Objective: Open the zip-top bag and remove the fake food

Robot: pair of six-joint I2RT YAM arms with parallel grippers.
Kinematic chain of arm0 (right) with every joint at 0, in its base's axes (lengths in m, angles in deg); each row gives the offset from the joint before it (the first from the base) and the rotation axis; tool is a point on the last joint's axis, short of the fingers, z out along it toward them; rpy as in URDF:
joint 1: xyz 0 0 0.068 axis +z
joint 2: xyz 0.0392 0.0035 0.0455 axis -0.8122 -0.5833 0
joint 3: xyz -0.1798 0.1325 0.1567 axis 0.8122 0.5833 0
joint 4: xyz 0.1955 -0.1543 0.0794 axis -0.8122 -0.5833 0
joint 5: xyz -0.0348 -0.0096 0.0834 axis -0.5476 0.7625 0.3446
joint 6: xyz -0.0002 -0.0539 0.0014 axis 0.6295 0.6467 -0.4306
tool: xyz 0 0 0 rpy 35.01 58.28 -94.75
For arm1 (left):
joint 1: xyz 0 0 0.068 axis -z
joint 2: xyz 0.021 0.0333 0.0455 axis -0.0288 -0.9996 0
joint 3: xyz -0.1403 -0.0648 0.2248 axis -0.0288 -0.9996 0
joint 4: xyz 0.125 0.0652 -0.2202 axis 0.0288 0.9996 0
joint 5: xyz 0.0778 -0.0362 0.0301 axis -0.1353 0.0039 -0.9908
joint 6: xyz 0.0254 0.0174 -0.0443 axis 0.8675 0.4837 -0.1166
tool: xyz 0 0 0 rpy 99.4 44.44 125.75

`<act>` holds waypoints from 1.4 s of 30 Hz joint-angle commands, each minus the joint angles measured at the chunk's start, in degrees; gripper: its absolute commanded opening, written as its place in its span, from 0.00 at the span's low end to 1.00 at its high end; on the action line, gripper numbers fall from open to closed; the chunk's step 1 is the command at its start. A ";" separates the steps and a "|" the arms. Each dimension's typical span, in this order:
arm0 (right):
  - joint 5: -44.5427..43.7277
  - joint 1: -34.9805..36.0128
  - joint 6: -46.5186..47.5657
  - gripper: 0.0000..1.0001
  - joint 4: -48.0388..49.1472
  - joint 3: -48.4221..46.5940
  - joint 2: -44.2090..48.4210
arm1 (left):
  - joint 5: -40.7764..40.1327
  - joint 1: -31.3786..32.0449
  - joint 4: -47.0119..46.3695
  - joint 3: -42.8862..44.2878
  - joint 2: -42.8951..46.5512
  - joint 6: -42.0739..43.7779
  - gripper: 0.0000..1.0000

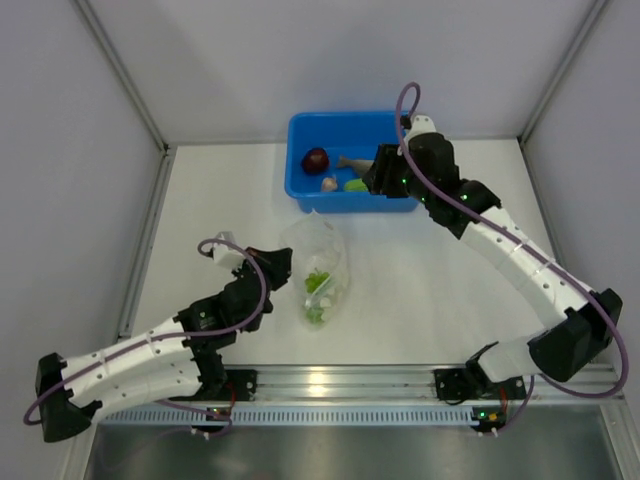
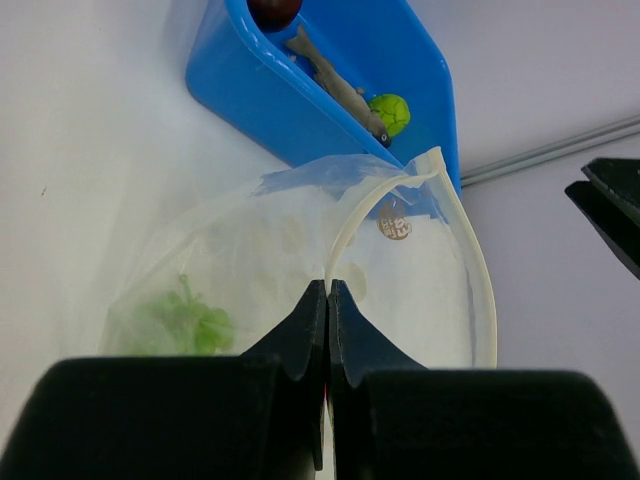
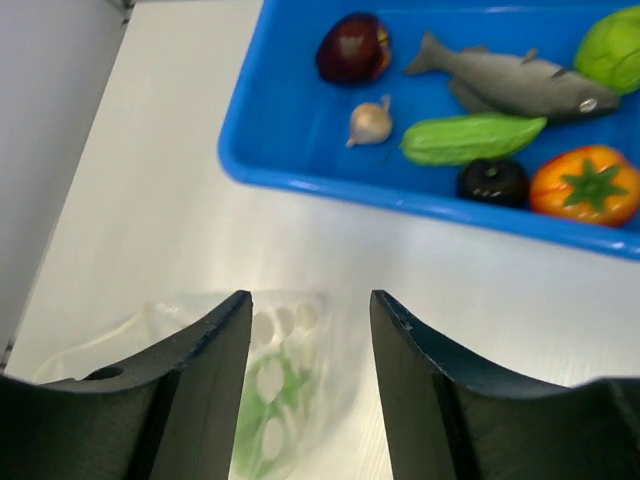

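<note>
The zip-top bag (image 1: 328, 250) lies on the table in front of the blue bin, its mouth held open. My left gripper (image 1: 286, 258) is shut on the bag's white zip rim (image 2: 345, 235), pinched at the fingertips of my left gripper (image 2: 328, 287). Green grapes (image 2: 185, 320) show through the plastic (image 3: 275, 385). My right gripper (image 1: 372, 181) hovers by the bin's near wall; in its wrist view my right gripper (image 3: 310, 305) is open with nothing between the fingers. Other fake food lies in the bin: a maroon ball (image 3: 353, 47), a green pod (image 3: 470, 138), a tomato (image 3: 585, 185), a lime ball (image 3: 612, 45).
The blue bin (image 1: 300, 135) stands at the back middle of the table and also holds a grey fish (image 3: 520, 80), a small garlic bulb (image 3: 370, 122) and a black piece (image 3: 492, 180). Grey walls close in the table on the left, right and back.
</note>
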 commanded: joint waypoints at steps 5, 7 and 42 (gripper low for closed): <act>0.77 9.51 -3.87 0.44 -8.57 -0.16 6.43 | 0.25 -0.26 -0.94 3.90 -2.92 -0.58 0.00; -0.02 12.23 -5.01 0.36 -9.37 -0.16 7.84 | 0.95 -0.26 -1.55 4.60 -3.53 -0.85 0.00; -16.10 26.13 -22.77 0.18 -11.58 -5.44 -15.62 | -1.50 5.19 -2.43 3.55 -7.94 -17.20 0.00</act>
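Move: The grapes, low in the clear bag, lie about 13 cm back, 12 cm left and 27 cm below the right hand. The bag's open mouth stands above them, some 10 cm back, 11 cm left and 10 cm below this hand; the blue bin's middle is roughly 15 cm ahead, 2 cm left and 25 cm down. From the left hand, still pinching the rim, the grapes are about 4 cm ahead, 6 cm right and 20 cm below. The bag's mouth is what the right hand comes to: from in front of the bin it sweeps level some 14 cm back and 9 cm left, then sinks about 12 cm, easing forward and farther left, tips dipping 20 degrees and fingers narrowing to a small gap, into the mouth under the upper film. The left hand, rim still pinched, carries it 5 cm right and rolls its left side down about 10 degrees. ##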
